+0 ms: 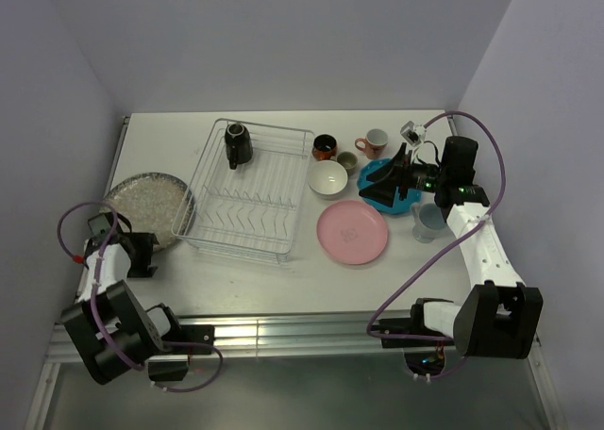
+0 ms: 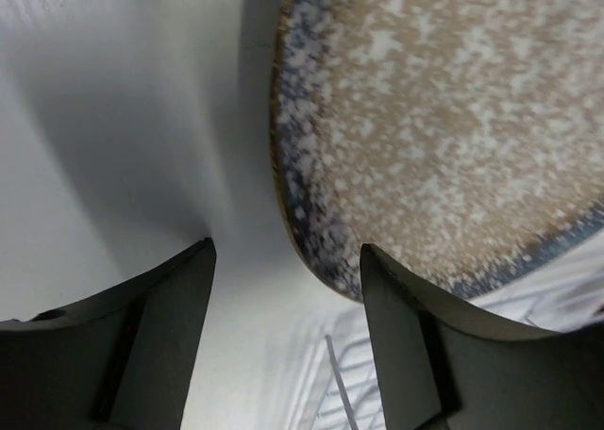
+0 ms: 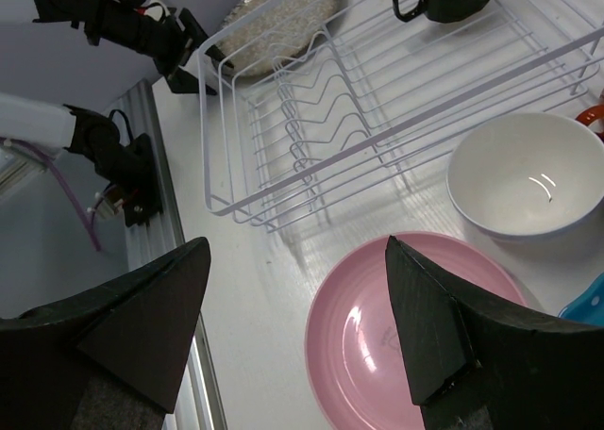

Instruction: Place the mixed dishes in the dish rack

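The dish rack (image 1: 247, 190) stands mid-table with a black mug (image 1: 238, 144) in its far corner. A grey speckled plate (image 1: 146, 204) lies against the rack's left side. My left gripper (image 1: 147, 248) is open at that plate's near rim. In the left wrist view the plate (image 2: 444, 119) has its rim by the right finger (image 2: 396, 336), with nothing gripped between the jaws of the gripper (image 2: 285, 251). My right gripper (image 1: 380, 190) hangs open over the teal plate (image 1: 408, 202). In the right wrist view this gripper (image 3: 297, 246) looks down on the pink plate (image 3: 377, 345) and the white bowl (image 3: 524, 175).
Right of the rack stand a white bowl (image 1: 328, 178), a pink plate (image 1: 352, 232), a dark-red mug (image 1: 325, 147), a grey-beige mug (image 1: 348, 162), a pink mug (image 1: 374, 144) and a pale blue mug (image 1: 427, 221). Walls close in the table's left, far and right sides.
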Available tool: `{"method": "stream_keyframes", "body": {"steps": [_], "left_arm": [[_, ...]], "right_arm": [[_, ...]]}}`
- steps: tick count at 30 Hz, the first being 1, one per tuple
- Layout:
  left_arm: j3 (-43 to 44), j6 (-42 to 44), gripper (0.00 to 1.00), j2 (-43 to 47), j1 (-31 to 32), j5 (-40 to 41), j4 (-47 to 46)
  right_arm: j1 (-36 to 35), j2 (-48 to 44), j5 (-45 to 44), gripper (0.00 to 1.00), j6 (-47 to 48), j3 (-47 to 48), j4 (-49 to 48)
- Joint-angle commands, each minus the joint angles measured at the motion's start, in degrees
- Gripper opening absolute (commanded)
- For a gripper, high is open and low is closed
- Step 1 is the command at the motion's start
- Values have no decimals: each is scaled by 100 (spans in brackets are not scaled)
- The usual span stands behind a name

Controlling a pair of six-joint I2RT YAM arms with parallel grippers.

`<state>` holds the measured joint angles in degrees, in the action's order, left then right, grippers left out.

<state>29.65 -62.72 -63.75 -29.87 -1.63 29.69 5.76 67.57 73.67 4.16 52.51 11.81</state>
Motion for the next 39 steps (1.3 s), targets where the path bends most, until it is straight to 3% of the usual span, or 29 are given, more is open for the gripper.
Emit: {"method": "stream_keyframes", "body": {"steps": [1, 5, 8, 9, 12, 15, 24, 29, 34, 39], "left_arm": [[-196, -108, 67, -322, -28, -74, -577], [-319, -293, 61, -735, -37, -259, -1218], [-451, -337, 32, -885, -54, -495, -1553], [-538, -329, 17, -894, -98, -575, -1754], [-636, -329, 5, -833, -177, -742, -1949], [-671, -241, 0, -570, -265, -681, -1924], [-206, -179, 0, 714, -494, -453, -1405], [41, -241, 0, 934, -529, -470, -1299], [129, -276, 0, 855, -590, -637, -1405], [330, -320, 0, 662, -731, -900, -1615]], "right_arm": [[-31, -104, 130, 82, 102, 286, 31], [-31, -95, 130, 82, 137, 295, 67], [-31, -86, 139, 82, 155, 295, 75], [-22, -86, 148, 82, 155, 286, 75], [-31, -77, 165, 82, 146, 295, 75], [-31, -86, 192, 82, 111, 277, 40], [-57, -86, 288, 82, 163, 260, 49], [-346, -60, 218, 82, 812, 391, 591], [-1751, 204, -710, 82, 3015, 1032, 2060], [-2816, 651, -1504, 83, 3679, 1849, 2466]]}}
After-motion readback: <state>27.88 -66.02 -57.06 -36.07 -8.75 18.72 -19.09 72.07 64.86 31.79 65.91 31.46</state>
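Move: The mottled platter's middle lies about 13 cm ahead of the left hand, 1 cm to its right and 2 cm below, near rim just ahead; the dish rack's middle is some 17 cm ahead and 27 cm right. From the right hand, the platter is roughly 64 cm left, 6 cm ahead and 25 cm below; the pink plate sits about 7 cm left of that hand, 1 cm ahead, 24 cm below. Left hand reaches forward 5 cm, pinches the platter's near rim, lifts some 6 cm; right hand swings left. ##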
